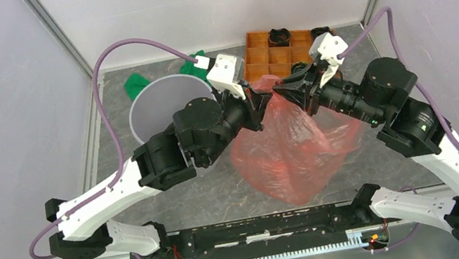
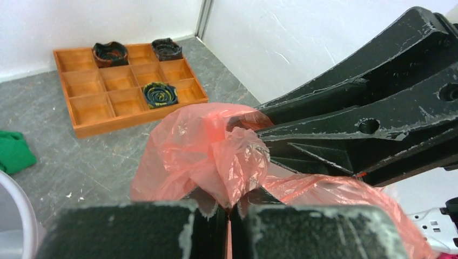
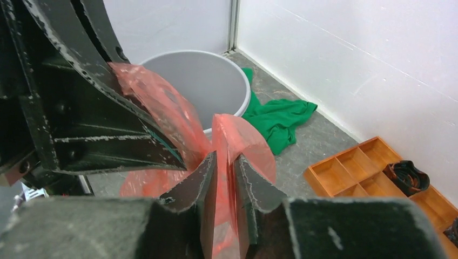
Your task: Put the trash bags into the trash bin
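Note:
The red-orange trash bag [image 1: 290,147] hangs between both grippers, above the table and to the right of the grey trash bin [image 1: 138,110]. My left gripper [image 1: 262,99] is shut on the bag's top edge, and a sliver of film [image 2: 200,145] is pinched in the closed jaws of that left gripper [image 2: 229,202]. Tip to tip with it, my right gripper [image 1: 285,91] faces it from the right. In the right wrist view the right gripper [image 3: 226,162] has its jaws a little apart, with bag film [image 3: 243,140] running loosely between them. The bin [image 3: 200,81] stands open just behind.
A green cloth [image 1: 135,84] lies behind the bin against the back wall. An orange-brown compartment tray [image 1: 277,53] at the back right holds dark coiled items [image 2: 160,94]. Grey walls and metal posts close in the table on three sides.

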Action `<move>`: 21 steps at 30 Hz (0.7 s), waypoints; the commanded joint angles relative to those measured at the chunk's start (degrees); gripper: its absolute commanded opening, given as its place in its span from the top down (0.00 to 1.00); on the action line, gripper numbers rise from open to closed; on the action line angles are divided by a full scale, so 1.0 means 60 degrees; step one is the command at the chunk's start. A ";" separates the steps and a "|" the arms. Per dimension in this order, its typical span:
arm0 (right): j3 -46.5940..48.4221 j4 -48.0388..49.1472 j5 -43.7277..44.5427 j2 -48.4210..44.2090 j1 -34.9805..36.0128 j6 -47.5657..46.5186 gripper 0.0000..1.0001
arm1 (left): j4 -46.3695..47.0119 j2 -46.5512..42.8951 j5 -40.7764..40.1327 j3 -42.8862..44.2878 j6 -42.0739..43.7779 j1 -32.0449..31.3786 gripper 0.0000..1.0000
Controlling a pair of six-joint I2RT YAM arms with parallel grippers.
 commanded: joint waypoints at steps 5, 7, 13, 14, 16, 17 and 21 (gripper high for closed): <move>0.0350 -0.0420 0.0611 -0.0615 -0.0002 0.0839 0.76 | -0.0861 0.0449 0.1130 0.0402 0.1027 0.0009 0.98; 0.0445 -0.0665 0.0945 -0.0693 -0.0003 0.0882 0.76 | -0.1018 0.0623 0.1319 0.0400 0.1069 0.0009 0.98; -0.0344 -0.0607 0.0208 -0.0881 -0.0002 0.1513 0.78 | -0.0761 0.1035 0.0893 0.0558 0.1158 0.0062 0.98; -0.0492 -0.0685 0.0180 -0.0901 0.0010 0.1528 0.78 | -0.0733 0.1145 0.0837 0.0651 0.1154 0.0089 0.98; -0.0682 -0.0881 0.0192 -0.0959 0.0003 0.1398 0.77 | -0.0706 0.1330 0.0730 0.0847 0.1100 0.0143 0.98; -0.0734 -0.0999 0.0311 -0.1008 0.0006 0.1272 0.77 | -0.0684 0.1409 0.0736 0.0936 0.1059 0.0165 0.98; -0.1287 -0.1053 0.1076 -0.1362 -0.0005 0.1162 0.73 | -0.0342 0.1503 0.0911 0.0908 0.0980 0.0199 0.98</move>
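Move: The red bag's bunched neck is between both grippers' meeting fingertips, and its body hangs with its middle about 15 cm below both hands, roughly 6 cm back and 6 cm right of the left hand, 6 back and 5 right of the right. From the left hand, the trash bin stands about 19 cm left and 7 ahead, its middle some 30 lower; the wooden tray lies about 32 cm ahead, 19 right and 42 below. The bag's neck stays pinched in the left fingers as they carry it down about 6 cm and right some 4 cm, away from the bin, tipping roughly 15 degrees downward. Beside them the right hand, fingers still slightly apart around the film, eases right and back a couple of centimetres, then sinks about 3 cm, tipping slightly down. ##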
